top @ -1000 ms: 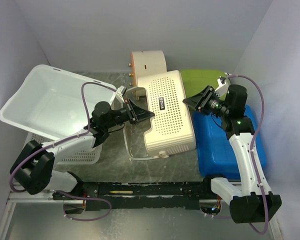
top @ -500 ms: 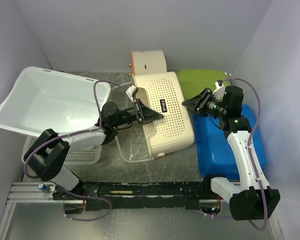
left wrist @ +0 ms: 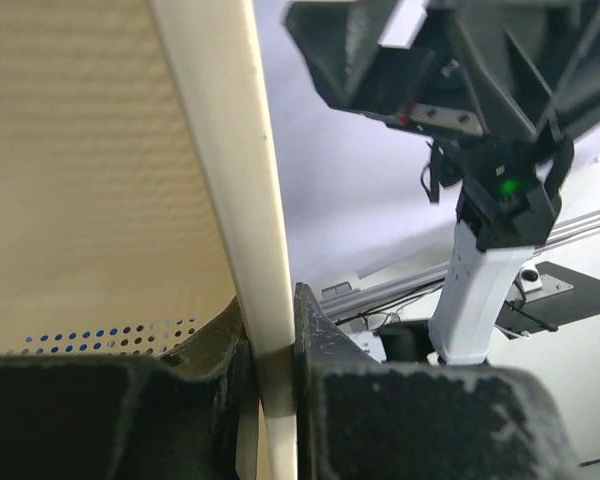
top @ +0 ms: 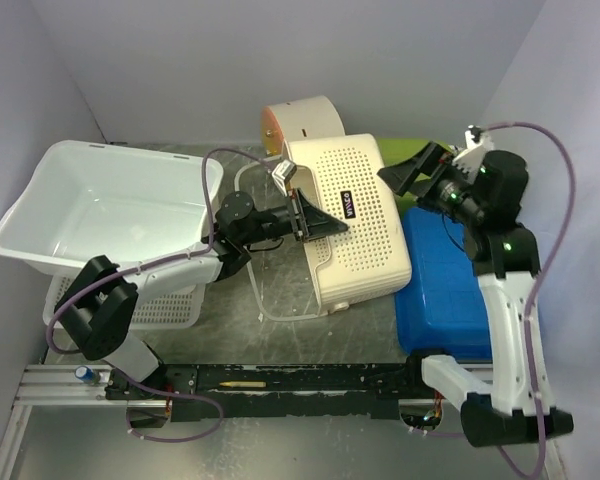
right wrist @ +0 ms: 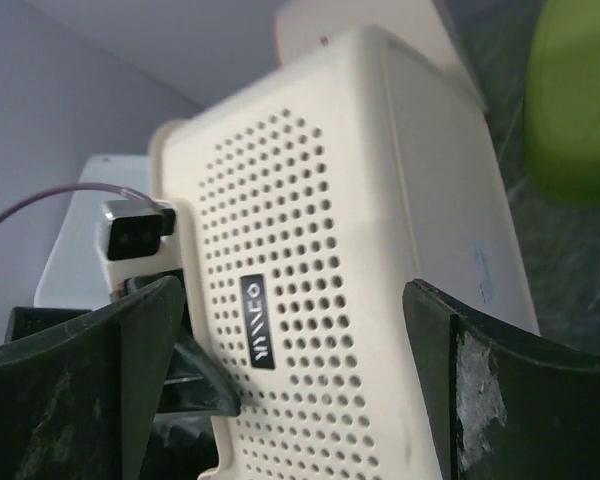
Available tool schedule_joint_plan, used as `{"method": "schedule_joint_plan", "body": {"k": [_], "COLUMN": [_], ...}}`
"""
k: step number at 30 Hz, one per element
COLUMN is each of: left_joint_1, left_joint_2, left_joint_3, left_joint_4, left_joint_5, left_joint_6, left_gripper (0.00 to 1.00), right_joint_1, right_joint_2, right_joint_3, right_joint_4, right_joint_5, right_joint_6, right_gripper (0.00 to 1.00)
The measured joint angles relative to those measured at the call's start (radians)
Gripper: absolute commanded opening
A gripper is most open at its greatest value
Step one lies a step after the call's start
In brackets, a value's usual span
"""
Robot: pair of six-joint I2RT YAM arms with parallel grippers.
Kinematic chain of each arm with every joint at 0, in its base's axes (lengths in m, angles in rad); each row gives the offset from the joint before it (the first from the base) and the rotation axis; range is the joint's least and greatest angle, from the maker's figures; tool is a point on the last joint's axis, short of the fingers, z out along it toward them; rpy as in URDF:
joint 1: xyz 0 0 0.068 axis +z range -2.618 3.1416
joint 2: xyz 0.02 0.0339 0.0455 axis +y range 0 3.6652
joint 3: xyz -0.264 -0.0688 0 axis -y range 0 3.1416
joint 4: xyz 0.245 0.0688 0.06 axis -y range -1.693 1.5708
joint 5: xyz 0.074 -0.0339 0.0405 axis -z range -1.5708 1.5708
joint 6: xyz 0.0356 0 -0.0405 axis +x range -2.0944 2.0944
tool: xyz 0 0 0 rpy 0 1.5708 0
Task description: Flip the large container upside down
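The large container is a cream perforated basket [top: 355,225]. It lies tipped with its perforated bottom facing up and leans right against a blue bin [top: 450,290]. My left gripper [top: 315,218] is shut on the basket's left rim. In the left wrist view the cream rim [left wrist: 242,150] is clamped between both black fingers. My right gripper [top: 412,175] is open and empty, held above the basket's far right corner. In the right wrist view the basket [right wrist: 380,230] fills the space between my spread fingers [right wrist: 510,390].
A white tub [top: 40,215] rests tilted on a white perforated basket [top: 150,310] at the left. A clear plastic container [top: 265,295] lies under the cream basket. A green lid [top: 425,153] and a cream round-topped box [top: 305,118] stand at the back.
My left gripper has moved right and up with the basket's rim, shifting and tipping the basket toward the blue bin. My right arm has risen and drawn back to the right.
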Motion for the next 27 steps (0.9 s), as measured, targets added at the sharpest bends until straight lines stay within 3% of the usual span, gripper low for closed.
{"method": "schedule_joint_plan", "body": {"k": [4,8,12,19,27], "left_joint_1": [-0.008,-0.008,-0.007,-0.009,-0.013], "left_joint_2": [-0.002,-0.002,-0.002,-0.023,-0.057], "left_joint_3": [0.063,0.131,0.189,0.235,0.324], "left_joint_4": [-0.041,-0.047,-0.039,-0.018,-0.063], "left_joint_5": [-0.026,-0.055,-0.076,-0.088,-0.212], "left_joint_6": [0.016,0.016,0.013,0.02,0.114], "left_gripper": [0.07,0.07,0.07,0.07,0.07], "right_joint_1": [0.003,0.014,0.031,0.044,0.056], "right_joint_2": [-0.131,-0.244,-0.338,-0.426,-0.428], "right_joint_3": [0.017,0.02,-0.065,-0.247,-0.283], "right_joint_4": [0.06,0.167,0.357,0.634,0.915], "right_joint_5": [0.054,0.035,-0.067,-0.192,-0.385], "right_joint_6": [-0.044,-0.087,-0.108,-0.095,-0.021], "right_gripper": [0.88,0.78,0.67,0.64,0.41]}}
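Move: The left hand already pinches the rim of the large container, whose middle lies roughly 10 cm to its right, 6 cm ahead and 7 cm lower; the drum stands about 30 cm ahead, 3 cm left and 25 cm down. From the open right hand the same middle is some 6 cm left, level and 12 cm below. The green container is about 18 cm ahead of that hand and 4 cm right, the blue one 10 cm back and 18 cm right, both about 30 cm down. Keeping its pinch on the container's rim, the left hand hoists it about 16 cm almost straight up, its fingertips tipping upward and the wrist rolling about 15 degrees. Meanwhile the right hand swings back and up, some 15 cm each way, drifting left and tilting some 60 degrees to aim its fingers upward; they close to about half open near the container's near right corner, where contact can't be made out. ##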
